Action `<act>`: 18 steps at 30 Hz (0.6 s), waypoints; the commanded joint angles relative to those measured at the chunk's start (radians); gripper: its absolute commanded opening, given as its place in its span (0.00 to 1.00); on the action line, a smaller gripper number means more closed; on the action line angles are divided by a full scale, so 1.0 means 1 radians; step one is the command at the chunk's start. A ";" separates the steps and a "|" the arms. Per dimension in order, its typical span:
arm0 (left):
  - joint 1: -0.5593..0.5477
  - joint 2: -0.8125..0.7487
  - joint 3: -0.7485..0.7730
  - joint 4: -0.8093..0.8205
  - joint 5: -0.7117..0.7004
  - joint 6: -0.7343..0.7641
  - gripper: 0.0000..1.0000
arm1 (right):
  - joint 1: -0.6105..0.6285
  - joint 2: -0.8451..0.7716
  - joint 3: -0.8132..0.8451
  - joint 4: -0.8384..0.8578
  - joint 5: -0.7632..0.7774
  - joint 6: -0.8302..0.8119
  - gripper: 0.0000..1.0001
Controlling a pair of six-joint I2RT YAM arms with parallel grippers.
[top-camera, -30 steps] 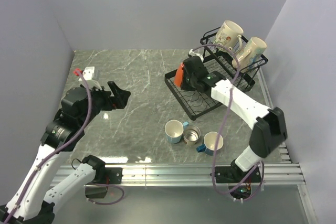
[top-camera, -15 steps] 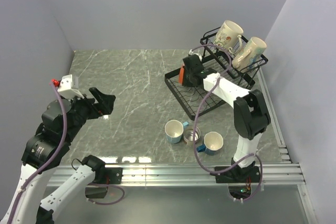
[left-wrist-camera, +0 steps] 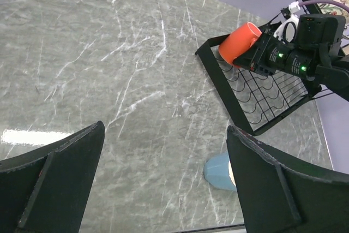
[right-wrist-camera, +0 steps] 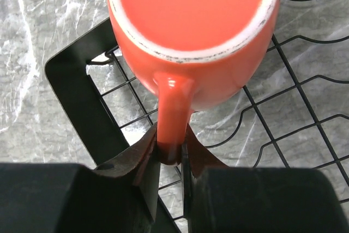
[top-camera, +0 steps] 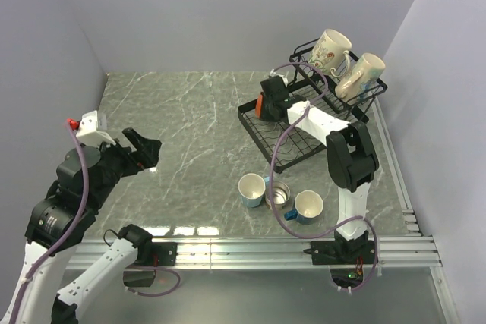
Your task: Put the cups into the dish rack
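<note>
My right gripper [right-wrist-camera: 172, 148] is shut on the handle of the orange mug [right-wrist-camera: 191, 20], holding it over the left corner of the dish rack's [right-wrist-camera: 82, 96] lower tray. From above, that gripper [top-camera: 267, 104] and the orange mug [top-camera: 260, 106] sit at the dish rack's [top-camera: 298, 149] far left corner. Two cream mugs [top-camera: 330, 49] [top-camera: 363, 72] lie in the upper basket. Two blue mugs [top-camera: 251, 190] [top-camera: 307, 206] and a steel cup [top-camera: 278, 196] stand on the table. My left gripper [top-camera: 144, 149] [left-wrist-camera: 169, 181] hangs open at the left, holding nothing.
A marble tabletop [top-camera: 190, 111] is walled at the left, back and right. The metal rail [top-camera: 266, 248] with the arm bases runs along the near edge. The right arm's purple cable [top-camera: 300, 73] loops over the rack.
The right gripper carried the orange mug a little farther back and left over the lower tray as its arm folded upright. The left arm pulled back toward the left, still open.
</note>
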 commanded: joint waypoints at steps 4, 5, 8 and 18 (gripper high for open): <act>-0.004 -0.043 0.006 -0.032 -0.029 -0.052 0.99 | 0.032 0.022 0.031 0.084 -0.090 0.007 0.00; -0.004 -0.048 0.003 -0.037 -0.027 -0.056 0.99 | 0.039 0.025 0.032 0.076 -0.085 0.003 0.08; -0.004 -0.053 -0.011 -0.041 -0.021 -0.059 0.99 | 0.066 0.026 0.023 0.062 -0.078 0.002 0.44; -0.004 -0.048 0.006 -0.052 -0.009 -0.015 0.99 | 0.070 -0.006 0.000 0.009 -0.061 0.019 0.63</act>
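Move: Just ahead of the right hand, about 5 cm, and hardly above it hangs the orange cup, bottom up, its handle already pinched. The left corner of the rack's lower tray lies some 4 cm ahead, 8 cm left and 5 cm below. Back towards the base stand the pale blue cup, about 26 cm back and 3 cm left, and the metal cup, 28 cm back and 4 cm right, both roughly 7 cm lower. From the left hand the orange cup is about 32 cm ahead, 25 cm right and 24 cm down. Letting go of the orange cup's handle over the lower tray's left corner, the right hand first nearly holds still, then slides about 3.5 cm left towards the tray's left edge and some 1.5 cm back as the fingers spread from nearly shut to more than half open. The wrist turns only about 5 degrees counter-clockwise and the hand hardly sinks. ##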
